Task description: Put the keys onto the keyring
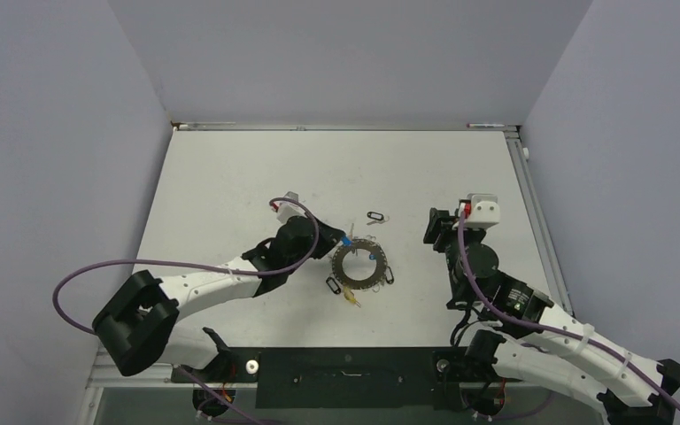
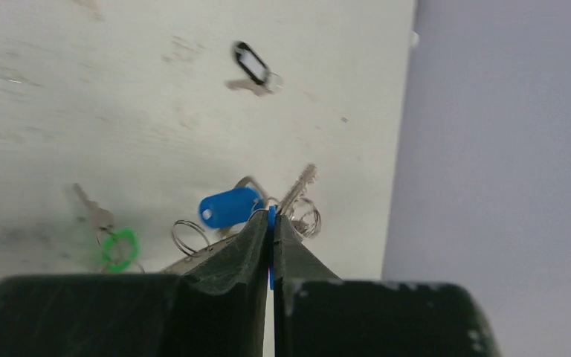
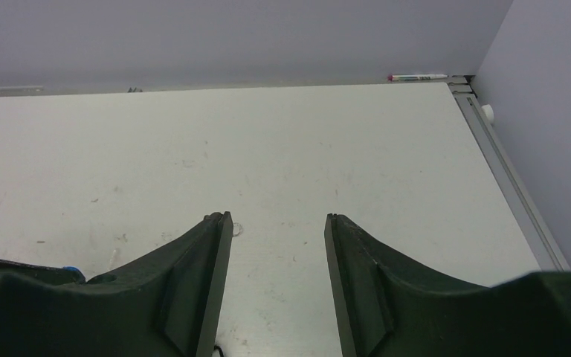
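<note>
The keyring (image 1: 357, 264), a flat grey ring, hangs above mid-table from my left gripper with keys round it: a yellow key (image 1: 351, 298) at its near side, black-tagged ones (image 1: 388, 275) beside it, and a black-tagged key (image 1: 374, 216) apart behind it. My left gripper (image 1: 343, 239) is at the ring's far left rim. In the left wrist view the left gripper (image 2: 272, 216) is shut on a thin blue plastic head seen edge-on. Just beyond lie a blue key (image 2: 229, 207), wire loops and a green key (image 2: 119, 248). My right gripper (image 1: 436, 228) (image 3: 277, 217) stands open over bare table, right of the ring.
A marker pen (image 3: 416, 76) lies along the back wall at the right corner. A metal rail (image 3: 505, 171) runs along the table's right edge. Grey walls close in on three sides. The left arm's purple cable (image 1: 80, 274) loops out to the left.
</note>
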Controlling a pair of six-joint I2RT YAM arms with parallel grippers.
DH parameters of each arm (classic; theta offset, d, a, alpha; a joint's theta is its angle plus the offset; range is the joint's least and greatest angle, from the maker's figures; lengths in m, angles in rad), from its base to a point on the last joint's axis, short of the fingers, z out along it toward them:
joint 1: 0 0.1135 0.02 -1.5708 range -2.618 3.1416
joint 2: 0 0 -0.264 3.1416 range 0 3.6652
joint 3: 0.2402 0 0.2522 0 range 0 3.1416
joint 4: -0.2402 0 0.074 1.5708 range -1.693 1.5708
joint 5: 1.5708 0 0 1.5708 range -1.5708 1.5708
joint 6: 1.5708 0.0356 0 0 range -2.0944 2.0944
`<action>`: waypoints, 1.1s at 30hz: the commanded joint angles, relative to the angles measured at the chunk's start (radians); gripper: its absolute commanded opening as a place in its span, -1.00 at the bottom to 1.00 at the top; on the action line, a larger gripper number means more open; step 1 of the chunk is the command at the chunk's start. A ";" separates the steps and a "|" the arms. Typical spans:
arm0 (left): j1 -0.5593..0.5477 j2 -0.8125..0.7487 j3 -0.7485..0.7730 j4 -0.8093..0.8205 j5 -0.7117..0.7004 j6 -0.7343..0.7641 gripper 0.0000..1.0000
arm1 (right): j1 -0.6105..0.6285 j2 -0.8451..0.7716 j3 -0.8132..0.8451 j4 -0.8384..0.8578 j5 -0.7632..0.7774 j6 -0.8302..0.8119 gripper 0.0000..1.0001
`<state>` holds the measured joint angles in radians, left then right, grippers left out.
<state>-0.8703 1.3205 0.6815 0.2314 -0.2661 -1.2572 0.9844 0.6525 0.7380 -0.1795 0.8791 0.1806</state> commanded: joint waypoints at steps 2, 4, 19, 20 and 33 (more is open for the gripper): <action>0.088 0.075 -0.052 -0.004 -0.038 -0.038 -1.00 | -0.011 0.067 0.004 0.050 0.001 -0.009 0.00; 0.098 0.081 -0.063 -0.010 -0.073 -0.021 -1.00 | -0.016 0.093 0.006 0.063 -0.011 -0.017 0.00; 0.132 0.006 -0.153 -0.026 -0.223 0.113 -1.00 | -0.051 0.211 0.014 0.127 -0.103 -0.021 0.00; 0.134 0.008 -0.157 -0.020 -0.230 0.125 -1.00 | -0.052 0.212 0.014 0.127 -0.105 -0.020 0.00; 0.143 -0.028 -0.183 0.026 -0.246 0.241 -0.16 | -0.056 0.191 0.017 0.101 -0.111 -0.014 0.00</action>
<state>-0.7311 1.3518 0.5060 0.2089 -0.4511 -1.0916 0.9356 0.8608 0.7380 -0.0978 0.7696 0.1661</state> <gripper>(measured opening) 0.265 0.500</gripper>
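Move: My left hand already holds the keyring bunch by a blue tag, with the ring's middle about 5 cm back, 3 cm right and 5 cm below. The bare table spot for it is some 14 cm below this hand, 2 cm back, straight under sideways. The loose black-tagged key lies about 16 cm ahead, 8 cm right and 15 cm below. From my right hand, that loose key is roughly 20 cm ahead, 6 cm left, 28 cm below; the spot is 14 cm left, 2 cm ahead, 28 cm below. I drop my left hand quickly to the table with the hanging keyring, veering left, then draw the blue tag on leftward just above the board, about 10 cm left in all, the hand's left side rolling up some 20 degrees. Once stopped, I open those fingers a quarter and let the tag go. My half-open right hand eases left, down and forward, about 6 cm, towards the loose key. ##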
